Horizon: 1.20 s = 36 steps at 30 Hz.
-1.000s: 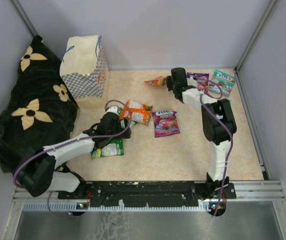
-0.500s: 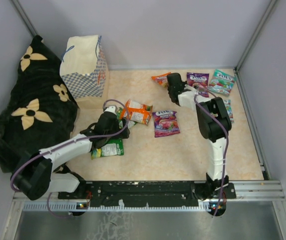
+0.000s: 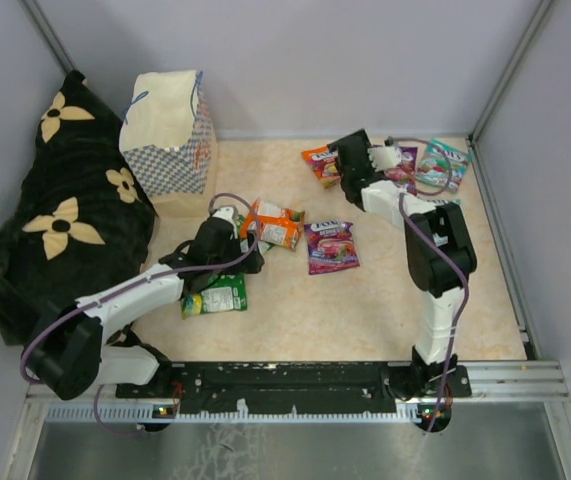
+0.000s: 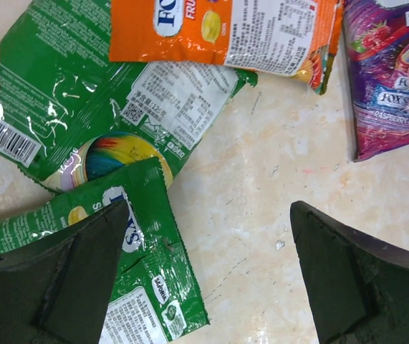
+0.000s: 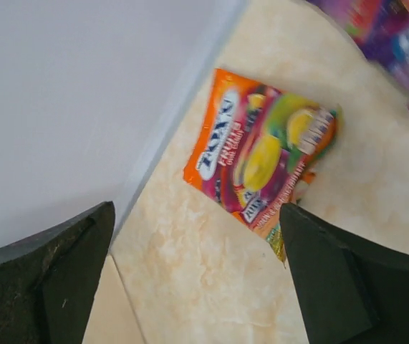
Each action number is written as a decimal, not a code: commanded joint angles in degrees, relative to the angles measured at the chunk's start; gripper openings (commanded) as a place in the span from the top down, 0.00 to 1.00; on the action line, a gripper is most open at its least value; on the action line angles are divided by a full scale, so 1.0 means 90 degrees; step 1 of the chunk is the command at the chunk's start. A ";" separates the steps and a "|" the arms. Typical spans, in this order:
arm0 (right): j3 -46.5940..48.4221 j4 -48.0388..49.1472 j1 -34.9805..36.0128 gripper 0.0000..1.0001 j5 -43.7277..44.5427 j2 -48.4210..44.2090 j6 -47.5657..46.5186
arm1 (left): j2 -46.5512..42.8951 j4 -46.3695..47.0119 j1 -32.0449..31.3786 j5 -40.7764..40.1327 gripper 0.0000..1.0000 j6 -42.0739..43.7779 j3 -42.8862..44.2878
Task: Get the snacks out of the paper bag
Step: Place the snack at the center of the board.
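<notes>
The paper bag [image 3: 170, 130], checkered with blue cord handles, stands upright at the back left. Snacks lie loose on the table. An orange pouch [image 3: 320, 163] [image 5: 265, 161] rests flat by the back wall, and my right gripper [image 3: 345, 160] [image 5: 195, 209] hovers open just short of it, holding nothing. My left gripper [image 3: 248, 255] [image 4: 210, 208] is open low over bare table. Its left finger overlaps a green pouch [image 4: 147, 287] lying on another green pouch [image 4: 61, 93]. An orange pouch [image 3: 275, 222] [image 4: 211, 29] and a purple pouch [image 3: 331, 246] [image 4: 397, 79] lie just beyond.
A black cloth with cream flowers [image 3: 65, 220] is heaped along the left wall beside the bag. Purple [image 3: 400, 160] and teal [image 3: 443, 163] pouches lie at the back right corner. Grey walls close in the back and both sides.
My right gripper has opened and let go of the orange pouch, which now lies on the table by the back wall. The left arm has barely moved.
</notes>
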 commanded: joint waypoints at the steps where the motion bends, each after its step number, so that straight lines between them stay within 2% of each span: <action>1: 0.0443 0.0741 -0.0089 0.02 -0.1059 -0.0839 -0.4910 | 0.0059 -0.0114 0.0029 0.0266 0.00 0.0219 0.0253; 4: 0.1713 -0.0402 -0.0343 0.01 -0.2650 -0.0103 -0.6619 | 0.0074 -0.0120 0.0022 0.0334 0.00 0.0272 0.0300; 6: 0.2852 -0.1495 -0.0461 0.01 -0.3240 0.0670 -0.7482 | 0.0090 -0.0084 0.0029 0.0421 0.00 0.0278 0.0309; 8: 0.4167 -0.2450 -0.0538 0.01 -0.3527 0.1489 -0.8253 | 0.0113 -0.0054 0.0029 0.0482 0.00 0.0269 0.0310; 10: 0.4898 -0.3154 -0.0585 0.01 -0.3495 0.2273 -0.8714 | 0.0135 -0.0073 0.0030 0.0521 0.00 0.0258 0.0306; 13: 0.5015 -0.3455 -0.0646 0.01 -0.3537 0.2705 -0.8910 | 0.0098 -0.0142 0.0029 0.0500 0.00 0.0229 0.0281; 19: 0.4062 -0.2963 -0.0679 0.01 -0.3859 0.2562 -0.8775 | 0.0122 -0.0159 0.0024 0.0509 0.00 0.0241 0.0288; 24: 0.3950 -0.2962 -0.0679 0.01 -0.3775 0.2541 -0.8318 | 0.0257 -0.0093 0.0029 0.0644 0.00 0.0170 0.0332; 27: 0.3960 -0.3083 -0.0682 0.01 -0.3268 0.2547 -0.7722 | 0.0319 -0.0063 0.0024 0.0754 0.00 0.0116 0.0322; 31: 0.3966 -0.3533 -0.0679 0.01 -0.2334 0.2533 -0.6307 | 0.0344 -0.0046 0.0029 0.0764 0.00 0.0114 0.0316; 34: 0.3840 -0.3564 -0.0648 0.01 -0.2152 0.2502 -0.5533 | 0.0348 -0.0063 0.0027 0.0749 0.00 0.0149 0.0325; 36: 0.3831 -0.3445 -0.0596 0.01 -0.2177 0.2523 -0.5401 | 0.0315 -0.0097 0.0027 0.0748 0.00 0.0155 0.0328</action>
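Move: Just ahead of the open right hand, the orange snack bag lies about 5 cm forward, 4 cm to the left and some 11 cm below. The purple bag beside it is also 5 cm ahead but about 13 cm to the hand's right; the berry bag lies roughly 16 cm back and 2 cm left. From the left hand, the orange bag is some 25 cm forward, 11 cm right and 6 cm lower. Swinging up about 11 cm and forward, the right hand then plunges some 20 cm towards the orange bag, ending low over its near half. On the way the wrist rolls counter-clockwise about 60 degrees and tips further down; once low, it twists back some 15 degrees clockwise. Fingers stay wide open, their tips close to the bag; contact can't be made out. ##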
